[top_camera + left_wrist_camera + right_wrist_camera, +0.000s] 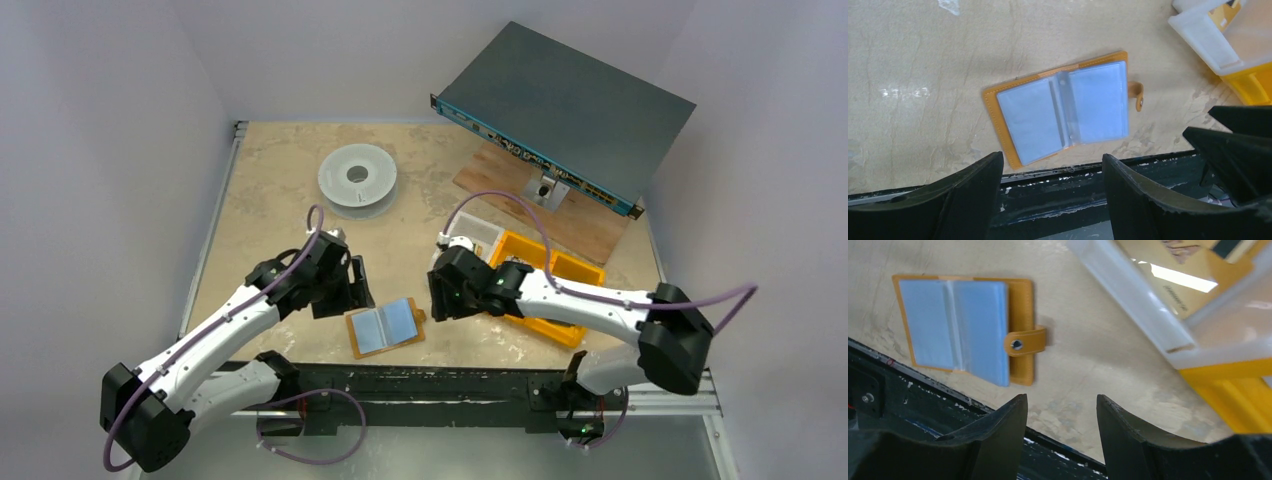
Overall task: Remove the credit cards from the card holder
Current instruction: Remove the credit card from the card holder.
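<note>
The card holder (385, 327) lies spread open and flat near the table's front edge, a mustard-orange cover with pale blue sleeves facing up (1058, 112) (1020, 305). Its strap tab (1025, 342) with the snap sticks out on the right side. I cannot tell whether the sleeves hold credit cards. Flat tan cards (1193, 270) lie in the white tray. My left gripper (345, 290) (1052, 157) hovers open just left of the holder, nothing between its fingers. My right gripper (440, 295) (1060, 397) is open to the holder's right, also holding nothing.
A white tray (480, 235) and an orange bin (590, 270) sit under the right arm. Farther back are a grey spool (357, 178), a wooden board (580, 225) and a grey rack unit (565, 100). The black front rail (400, 375) runs just below the holder.
</note>
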`<action>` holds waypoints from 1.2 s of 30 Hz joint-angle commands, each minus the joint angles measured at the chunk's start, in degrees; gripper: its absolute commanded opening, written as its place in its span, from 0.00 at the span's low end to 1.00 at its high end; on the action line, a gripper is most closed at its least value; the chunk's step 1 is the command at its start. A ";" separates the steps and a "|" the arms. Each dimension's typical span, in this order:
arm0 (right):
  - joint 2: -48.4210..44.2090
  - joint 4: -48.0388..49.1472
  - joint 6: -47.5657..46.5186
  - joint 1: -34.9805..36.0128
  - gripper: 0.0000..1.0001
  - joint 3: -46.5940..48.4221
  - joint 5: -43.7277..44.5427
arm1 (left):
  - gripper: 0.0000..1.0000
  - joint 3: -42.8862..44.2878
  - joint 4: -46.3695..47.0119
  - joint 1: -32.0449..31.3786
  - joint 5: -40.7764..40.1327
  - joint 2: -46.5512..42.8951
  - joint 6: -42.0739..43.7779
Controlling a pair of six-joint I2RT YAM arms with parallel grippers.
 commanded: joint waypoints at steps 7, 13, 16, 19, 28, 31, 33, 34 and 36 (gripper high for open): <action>14.42 7.22 0.84 10.42 0.53 13.28 3.13 | 0.72 -3.19 -0.35 8.47 -1.28 -0.72 -0.24; 21.02 6.91 0.96 14.46 0.52 18.45 7.17 | 0.72 -4.69 0.12 10.68 0.69 -0.14 -0.29; 24.46 7.12 0.77 15.90 0.52 20.90 7.26 | 0.72 -5.94 0.27 12.40 0.63 -0.02 -1.35; 27.44 7.15 0.36 17.72 0.53 23.39 8.37 | 0.72 -7.34 0.18 15.48 0.98 -0.21 -3.01; 34.65 3.25 1.11 19.31 0.56 29.08 13.85 | 0.73 -7.83 1.43 22.33 3.92 0.95 -1.77; 35.80 1.53 1.36 19.40 0.57 30.70 15.58 | 0.73 -7.73 1.89 23.30 4.68 1.74 -1.16; 36.69 0.45 1.51 19.49 0.57 31.67 16.51 | 0.73 -7.82 2.37 23.48 4.99 1.97 -0.93; 37.06 -0.10 1.59 19.64 0.57 32.05 16.97 | 0.73 -7.90 2.56 23.53 5.09 2.10 -0.83; 37.70 -0.42 1.79 19.92 0.57 32.50 17.22 | 0.73 -8.04 2.87 23.57 5.30 2.36 -0.72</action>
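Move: The open card holder lies about 11 cm to the right hand's left and 3 cm back, some 9 cm below. From that hand, the white tray stands roughly 11 cm ahead and 3 cm right, the yellow tray 4 cm ahead and 18 cm right, both about 7 cm lower. From the left hand, the holder is about 4 cm right and 2 cm back, 11 cm below. Leftward, fast at first, the right hand sweeps about 16 cm to come over the card holder's left page and spine, drifting slightly back, then sinking some 5 cm mostly in the second half; its fingers stay about half open. The left hand clears the way, going left and down with a counter-clockwise turn of roughly 25 degrees, fingers still open. ##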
